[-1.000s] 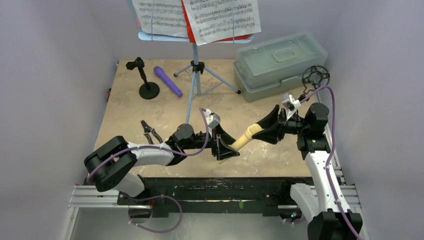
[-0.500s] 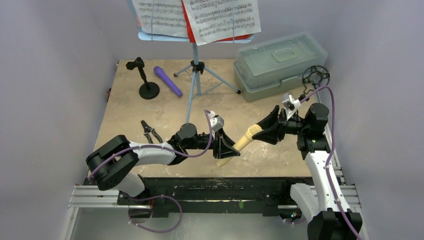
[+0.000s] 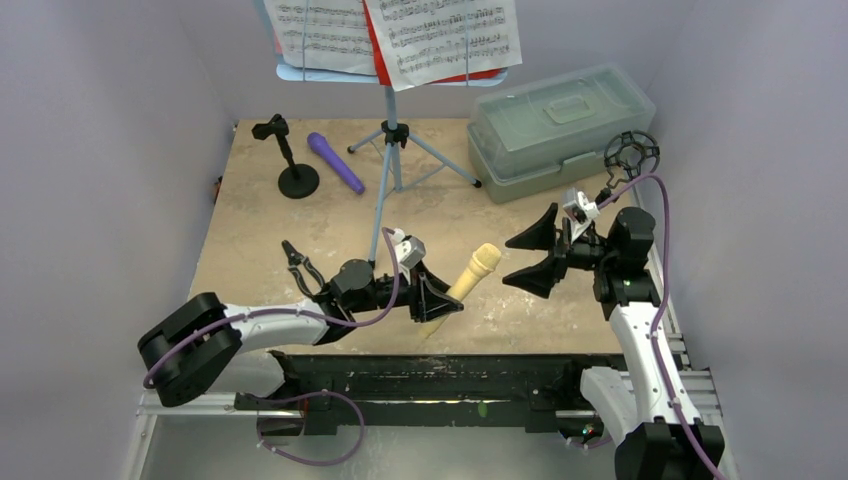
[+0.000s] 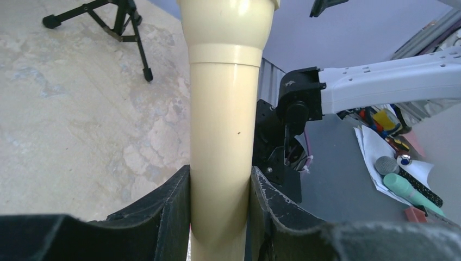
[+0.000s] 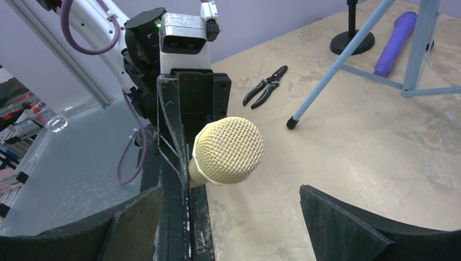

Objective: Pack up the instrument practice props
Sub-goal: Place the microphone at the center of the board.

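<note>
My left gripper (image 3: 438, 303) is shut on the handle of the tan microphone (image 3: 467, 277), and both pads press its shaft (image 4: 224, 119) in the left wrist view. The mesh head (image 5: 228, 149) points at my right gripper (image 3: 509, 263), which stands open just clear of it. The purple microphone (image 3: 335, 162) lies beside the round-base holder (image 3: 291, 166) at the back left. The pale-blue music rack (image 3: 389, 140) carries sheet-music pages (image 3: 440, 35). The tripod ring holder (image 3: 630, 152) stands at the right, behind my right arm.
A translucent grey-green lidded box (image 3: 560, 125) sits shut at the back right. Black pliers (image 3: 300, 262) lie beside my left arm. The rack's blue legs (image 5: 348, 65) spread over the table's middle. Purple walls close in both sides.
My right gripper has opened and let go of the tan microphone's head. My left gripper has shut on the handle and drawn the microphone left, away from the right gripper.
</note>
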Action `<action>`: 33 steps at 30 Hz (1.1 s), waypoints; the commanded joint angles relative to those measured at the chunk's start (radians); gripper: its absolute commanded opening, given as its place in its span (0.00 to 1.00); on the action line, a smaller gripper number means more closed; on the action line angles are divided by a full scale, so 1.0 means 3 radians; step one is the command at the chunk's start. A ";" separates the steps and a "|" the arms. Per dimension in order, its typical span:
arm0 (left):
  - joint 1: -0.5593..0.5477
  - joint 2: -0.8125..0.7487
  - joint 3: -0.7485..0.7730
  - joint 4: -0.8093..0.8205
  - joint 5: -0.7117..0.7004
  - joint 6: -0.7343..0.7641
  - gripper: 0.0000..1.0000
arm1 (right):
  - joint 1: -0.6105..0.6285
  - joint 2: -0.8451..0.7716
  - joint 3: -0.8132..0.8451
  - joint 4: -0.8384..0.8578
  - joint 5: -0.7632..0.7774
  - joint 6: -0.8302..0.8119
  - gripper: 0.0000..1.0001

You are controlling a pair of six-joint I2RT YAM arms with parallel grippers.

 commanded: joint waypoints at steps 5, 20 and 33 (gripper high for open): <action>0.0024 -0.0602 -0.0155 -0.0819 -0.1001 -0.0005 0.00 | -0.0004 -0.0075 0.0068 -0.0254 0.0125 -0.0305 0.99; 0.0058 -0.1645 0.0428 -0.3811 -0.4442 -0.1223 0.00 | 0.0000 -0.0083 0.0103 -0.0433 0.0269 -0.0447 0.99; 0.0844 -0.0816 0.1286 -0.4057 -0.4497 -0.0956 0.00 | 0.0000 -0.0080 0.0091 -0.0448 0.0328 -0.0543 0.99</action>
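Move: The cream microphone, still in the left fingers, seems bound for the bare patch of board between the pliers and the black stand, about 25 cm ahead, 31 cm left and 17 cm below. The pliers lie some 12 cm ahead, 33 left; the black stand's base 38 ahead, 39 left; the purple microphone 43 ahead, 29 left; the music stand's near foot 14 ahead, 17 left. From the right hand, the patch is roughly 21 cm ahead, 50 left, 25 below. Still pinched by its handle, the cream microphone is swept by the left hand some 25 cm left and 15 cm forward, away from the open right hand, past the music stand's near foot towards the patch beyond the pliers. Height stays nearly level; the wrist swings about 90 degrees counter-clockwise, until the fingers point forward and slightly down. The grip stays unchanged. ##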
